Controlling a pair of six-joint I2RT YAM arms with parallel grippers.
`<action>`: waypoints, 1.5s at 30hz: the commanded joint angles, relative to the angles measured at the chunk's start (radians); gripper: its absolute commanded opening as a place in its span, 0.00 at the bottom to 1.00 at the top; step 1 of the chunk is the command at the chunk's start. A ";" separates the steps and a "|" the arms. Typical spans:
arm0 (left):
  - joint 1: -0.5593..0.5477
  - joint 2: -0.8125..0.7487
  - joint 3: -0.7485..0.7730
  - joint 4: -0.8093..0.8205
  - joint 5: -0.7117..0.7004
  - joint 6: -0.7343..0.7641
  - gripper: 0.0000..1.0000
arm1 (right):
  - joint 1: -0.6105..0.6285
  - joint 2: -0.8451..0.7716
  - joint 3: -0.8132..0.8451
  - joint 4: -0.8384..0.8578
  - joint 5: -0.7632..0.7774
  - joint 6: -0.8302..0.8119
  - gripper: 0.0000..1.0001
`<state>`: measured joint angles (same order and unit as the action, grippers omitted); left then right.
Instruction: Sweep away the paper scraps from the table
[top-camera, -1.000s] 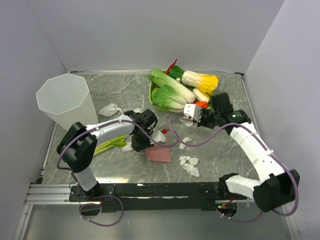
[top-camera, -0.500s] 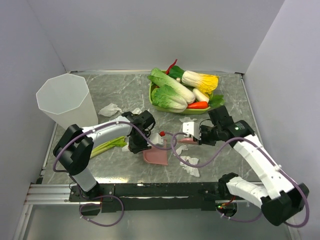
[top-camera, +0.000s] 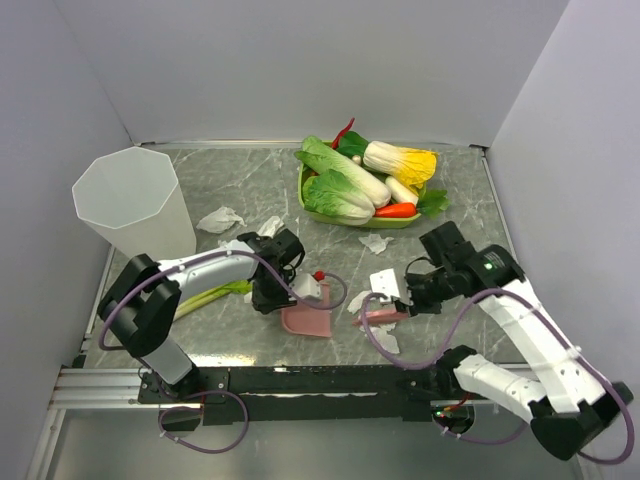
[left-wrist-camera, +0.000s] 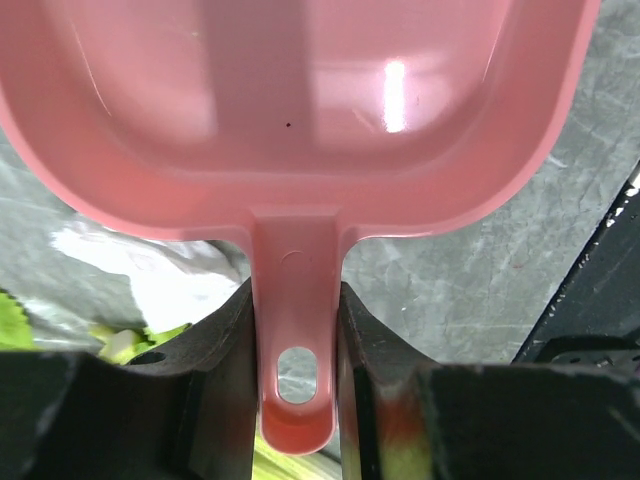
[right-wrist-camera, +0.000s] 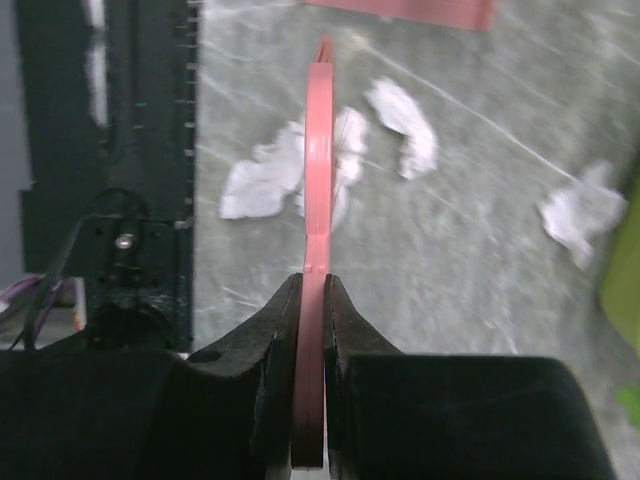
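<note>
My left gripper (top-camera: 278, 290) (left-wrist-camera: 295, 335) is shut on the handle of a pink dustpan (top-camera: 308, 320) (left-wrist-camera: 290, 110), whose pan rests on the grey-green table (top-camera: 460, 200). My right gripper (top-camera: 402, 302) (right-wrist-camera: 312, 300) is shut on a flat pink sweeping tool (top-camera: 384, 318) (right-wrist-camera: 318, 180), seen edge-on in the right wrist view. Its tip hangs over paper scraps (right-wrist-camera: 265, 175) near the front edge, with another scrap (right-wrist-camera: 405, 125) just beside it. More paper scraps (top-camera: 360, 298) lie at the back left (top-camera: 220, 218), below the basket (top-camera: 375, 242) and beside the dustpan.
A green basket (top-camera: 310, 208) piled with vegetables stands at the back centre. A tall translucent white bin (top-camera: 135, 200) stands at the back left. A green leek (top-camera: 215, 292) lies under my left arm. The black rail (right-wrist-camera: 100, 150) runs along the front edge.
My right arm has swung from beside the basket toward the front edge, carrying the pink tool over the front scraps. My left gripper and dustpan slid slightly forward and left.
</note>
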<state>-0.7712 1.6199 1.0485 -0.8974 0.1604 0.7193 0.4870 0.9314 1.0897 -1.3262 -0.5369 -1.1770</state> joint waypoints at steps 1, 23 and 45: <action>-0.002 -0.064 -0.054 0.055 0.016 0.022 0.01 | 0.064 0.044 -0.033 -0.237 -0.066 -0.055 0.00; -0.002 -0.008 0.010 0.115 -0.001 -0.113 0.02 | -0.034 0.302 0.257 0.068 0.035 0.287 0.00; -0.033 0.144 0.183 0.069 -0.107 -0.071 0.03 | -0.377 0.308 0.137 0.320 0.063 1.238 0.00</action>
<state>-0.7986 1.7329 1.1542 -0.7776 0.1181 0.5934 0.2272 1.2011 1.2205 -1.0554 -0.1265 -0.1402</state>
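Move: The paper scraps I'm about to sweep lie roughly 18 cm below my right hand, about 5 cm to its left and level with it. A single scrap lies about 7 cm ahead and 9 cm left, and another some 20 cm ahead and 3 cm left. My left hand's dustpan is centred about 8 cm to that hand's right, level fore and aft; the single scrap is some 18 cm right and 2 cm ahead. Still gripping the brush, I dip my right hand about 5 cm down and 3 cm back, then sweep forward some 11 cm against the scraps, rising as I go. I carry on forward and to the right, swinging the brush some 70 degrees clockwise. My left hand keeps the dustpan and brings it about 5 cm right and forward towards the scraps. ##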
